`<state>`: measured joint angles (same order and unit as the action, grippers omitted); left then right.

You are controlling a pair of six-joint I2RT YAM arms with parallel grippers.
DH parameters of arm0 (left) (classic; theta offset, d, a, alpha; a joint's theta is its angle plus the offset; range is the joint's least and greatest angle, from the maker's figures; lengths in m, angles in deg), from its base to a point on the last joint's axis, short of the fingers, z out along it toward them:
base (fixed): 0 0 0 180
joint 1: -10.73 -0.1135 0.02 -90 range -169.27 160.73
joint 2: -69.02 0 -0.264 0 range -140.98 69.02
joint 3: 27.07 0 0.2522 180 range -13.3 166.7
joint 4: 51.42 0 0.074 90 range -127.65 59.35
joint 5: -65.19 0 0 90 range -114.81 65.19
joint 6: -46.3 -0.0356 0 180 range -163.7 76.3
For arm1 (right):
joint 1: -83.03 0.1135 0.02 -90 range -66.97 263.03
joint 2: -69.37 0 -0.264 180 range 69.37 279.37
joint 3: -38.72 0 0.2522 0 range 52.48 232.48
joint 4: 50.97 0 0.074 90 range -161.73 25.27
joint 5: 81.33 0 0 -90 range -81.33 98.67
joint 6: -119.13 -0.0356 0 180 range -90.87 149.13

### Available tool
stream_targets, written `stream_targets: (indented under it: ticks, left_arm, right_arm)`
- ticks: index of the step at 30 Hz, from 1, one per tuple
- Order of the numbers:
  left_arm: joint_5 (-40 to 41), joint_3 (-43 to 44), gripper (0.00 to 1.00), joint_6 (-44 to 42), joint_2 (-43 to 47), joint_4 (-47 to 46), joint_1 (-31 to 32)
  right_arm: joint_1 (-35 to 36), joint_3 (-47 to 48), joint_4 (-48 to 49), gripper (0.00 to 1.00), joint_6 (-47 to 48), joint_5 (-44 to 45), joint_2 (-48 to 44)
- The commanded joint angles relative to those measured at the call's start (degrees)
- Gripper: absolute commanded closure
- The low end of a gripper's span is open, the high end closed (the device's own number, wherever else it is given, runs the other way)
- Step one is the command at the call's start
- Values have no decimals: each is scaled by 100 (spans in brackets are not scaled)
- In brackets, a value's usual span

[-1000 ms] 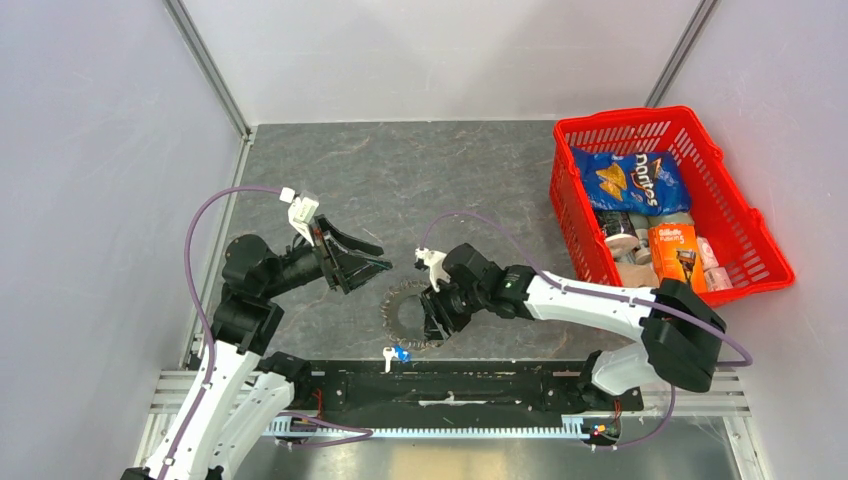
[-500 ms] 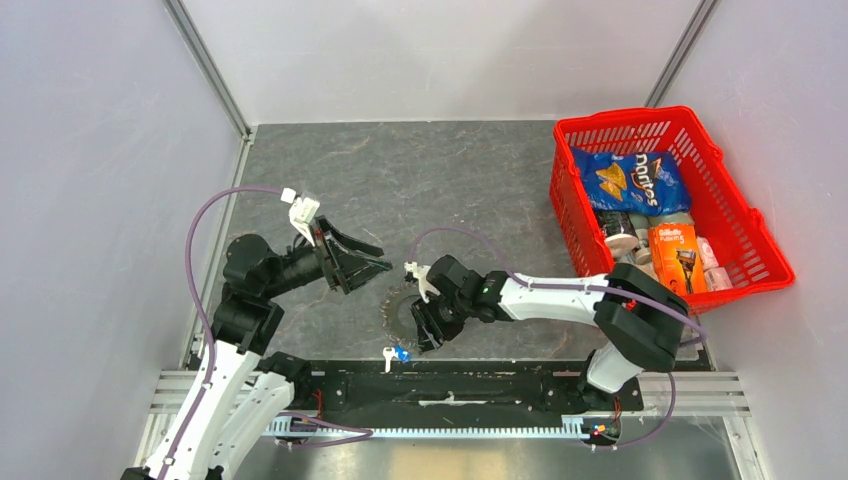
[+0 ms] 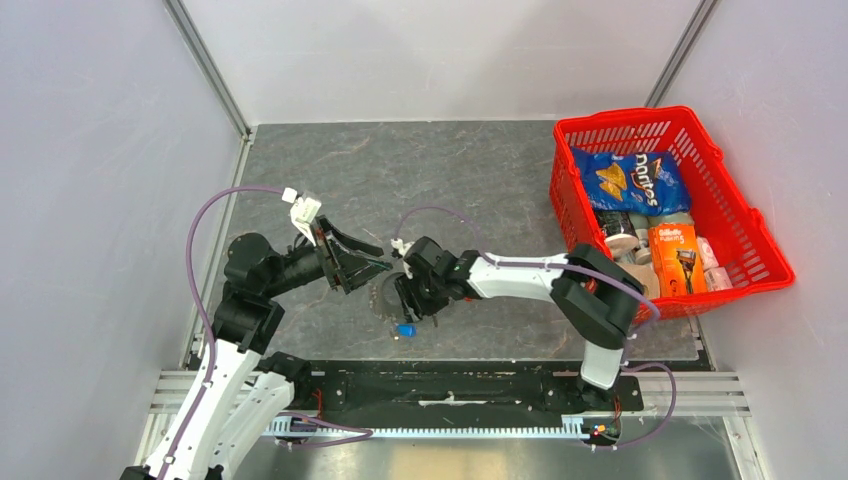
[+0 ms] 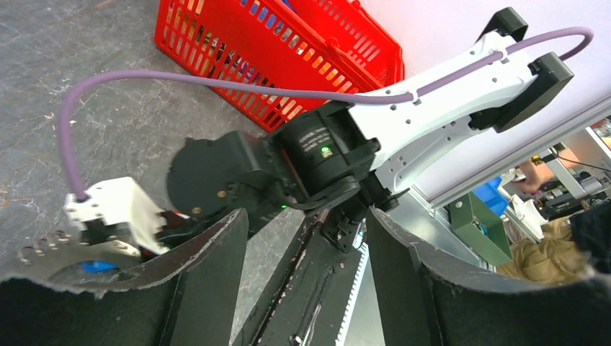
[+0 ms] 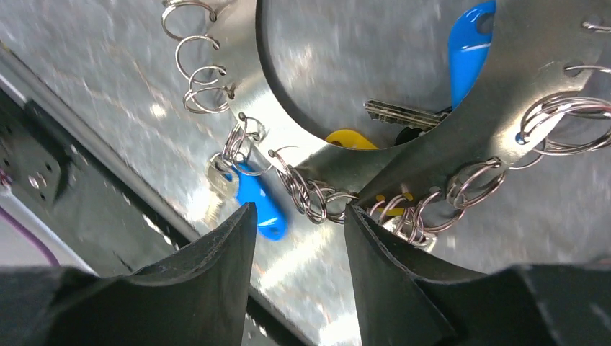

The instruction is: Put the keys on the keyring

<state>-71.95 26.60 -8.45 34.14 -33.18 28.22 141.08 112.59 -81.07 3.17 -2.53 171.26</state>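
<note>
The keyring [image 3: 383, 296] is a flat grey ring with wire loops along its rim, mostly hidden under my right gripper [image 3: 410, 305]. In the right wrist view the keyring [image 5: 317, 162] fills the top. A blue-tagged key [image 5: 258, 204] hangs on one loop, and a second blue tag [image 5: 468, 43], a yellow tag [image 5: 349, 137] and a silver key [image 5: 400, 113] show through its hole. My right gripper [image 5: 299, 234] is open at the ring's rim. My left gripper [image 3: 383, 258] is open and empty just left of the ring. The blue tag [image 3: 405, 329] lies below the ring.
A red basket [image 3: 770, 265] holding a chip bag and boxes stands at the right; it also shows in the left wrist view [image 4: 238, 50]. The black base rail [image 3: 450, 385] runs along the near edge. The right arm's wrist [image 4: 324, 151] sits right before my left gripper [image 4: 306, 213].
My right gripper has moved left toward the left gripper, and the keyring has shifted left with it. The blue-tagged key has moved up from beside the rail to the ring.
</note>
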Motion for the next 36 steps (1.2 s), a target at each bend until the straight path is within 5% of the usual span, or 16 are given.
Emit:
stream_targets:
  ticks: [1,21,36]
  left_arm:
    - [-60,59,32,-264,-35,89,24]
    - [-61,62,32,-316,-29,177,35]
    - [-44,73,32,-325,-43,186,21]
  right_arm:
    - [-17,782,469,45,-12,-15,617]
    - [-588,706,649,44,175,829,-9]
    - [-733,301,1403,44,-480,-77,579]
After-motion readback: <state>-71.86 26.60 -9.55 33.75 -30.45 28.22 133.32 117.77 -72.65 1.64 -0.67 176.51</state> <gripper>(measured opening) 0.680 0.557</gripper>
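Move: Close in front of the low right hand is the tilted keyring, its middle about 5 cm ahead, 3 cm left and 1 cm below. A blue-tagged key lies roughly 3 cm behind the hand, 1 cm left; another blue tag shows through the keyring hole, 7 cm straight ahead; a bare key is level with the hand, 5 cm to its right; all some 2 cm lower. From the left hand the keyring is 5 cm ahead, 2 cm right and about 29 cm below. Sweeping left and forward, the right hand carries on dragging the keyring by its near edge, about 5 cm left and 3 cm forward. It then climbs some 4 cm and arcs farther forward and a little back to the right, turning about 10 degrees clockwise, before sinking some 3 cm and easing back to the keyring's right side, fingers staying half open. ##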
